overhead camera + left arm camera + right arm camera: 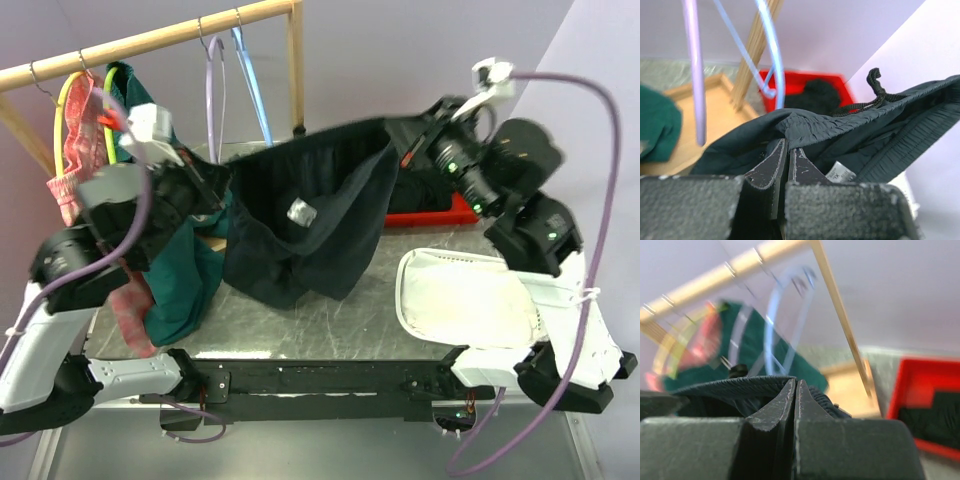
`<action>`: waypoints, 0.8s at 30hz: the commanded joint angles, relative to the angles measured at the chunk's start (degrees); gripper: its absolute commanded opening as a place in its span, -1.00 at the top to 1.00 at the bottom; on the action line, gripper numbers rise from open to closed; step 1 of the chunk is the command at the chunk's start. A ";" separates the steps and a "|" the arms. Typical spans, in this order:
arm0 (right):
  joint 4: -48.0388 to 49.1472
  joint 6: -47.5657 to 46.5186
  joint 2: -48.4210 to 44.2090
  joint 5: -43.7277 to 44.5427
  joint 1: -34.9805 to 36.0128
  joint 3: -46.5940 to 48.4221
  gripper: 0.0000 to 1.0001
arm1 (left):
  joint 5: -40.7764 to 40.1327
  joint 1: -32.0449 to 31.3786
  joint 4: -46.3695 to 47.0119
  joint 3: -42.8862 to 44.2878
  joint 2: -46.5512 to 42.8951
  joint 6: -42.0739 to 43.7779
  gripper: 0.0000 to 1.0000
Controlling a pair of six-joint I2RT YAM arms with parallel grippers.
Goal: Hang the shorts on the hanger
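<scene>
The black shorts (310,215) hang stretched above the table, held by the waistband between both grippers. My left gripper (214,192) is shut on the waistband's left end (805,125), and my right gripper (410,150) is shut on its right end (735,387). In the left wrist view the fingertips (788,145) pinch the fabric beside a white label (839,172). The lavender hanger (211,90) hangs on the wooden rail behind the shorts, just left of my left gripper's line (694,75).
A light blue hanger (252,85) hangs right of the lavender one. Green shorts (185,270) and pink shorts (75,150) hang at the rail's left end. A red tray (440,212) with dark cloth sits back right, and a white container (470,300) lies front right. The rack's upright post (296,70) stands behind.
</scene>
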 commanded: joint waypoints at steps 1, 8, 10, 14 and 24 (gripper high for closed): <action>1.27 2.09 -4.00 -0.78 -3.84 -12.93 1.00 | -4.04 0.87 -5.32 -7.27 -0.01 -3.43 0.98; 2.25 3.77 -5.34 -4.84 -7.36 -48.43 1.00 | -0.45 1.13 -2.27 -35.81 -1.41 -14.08 0.98; 1.64 3.42 -3.31 -3.79 -7.36 -52.41 1.00 | 2.54 1.04 5.26 -46.81 -1.94 -14.96 0.98; 2.60 2.80 0.56 -2.99 -7.19 -54.54 0.96 | 6.86 1.04 11.55 -53.43 -2.64 -14.44 0.83; 6.20 2.36 1.97 -4.13 -6.48 -54.19 0.26 | 8.96 1.13 2.07 -42.20 -10.28 -3.55 -0.87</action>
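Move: Both hands hold the charcoal shorts up by the waistband. The bare table patch for them centres about 37 cm below the left hand and 8 cm to its right, 1 cm back; from the right hand it lies 44 cm down, 12 cm left, 5 cm back. The wooden rack base is some 16 cm ahead of the left hand and 1 cm left, 36 cm down. From the right hand, the red box lies 16 cm ahead, 9 cm right; the white tray 9 cm back, 21 cm right, both roughly 41 cm down. Bring both grippers swiftly down together to lay the held shorts on the table, the left about 36 cm and the right about 43 cm, tipping both wrists steeply downward. At the bottom open the left wide to let go of the waistband and lift it some 6 cm clear; keep the right low and open its fingers about a third, still around the waistband. ##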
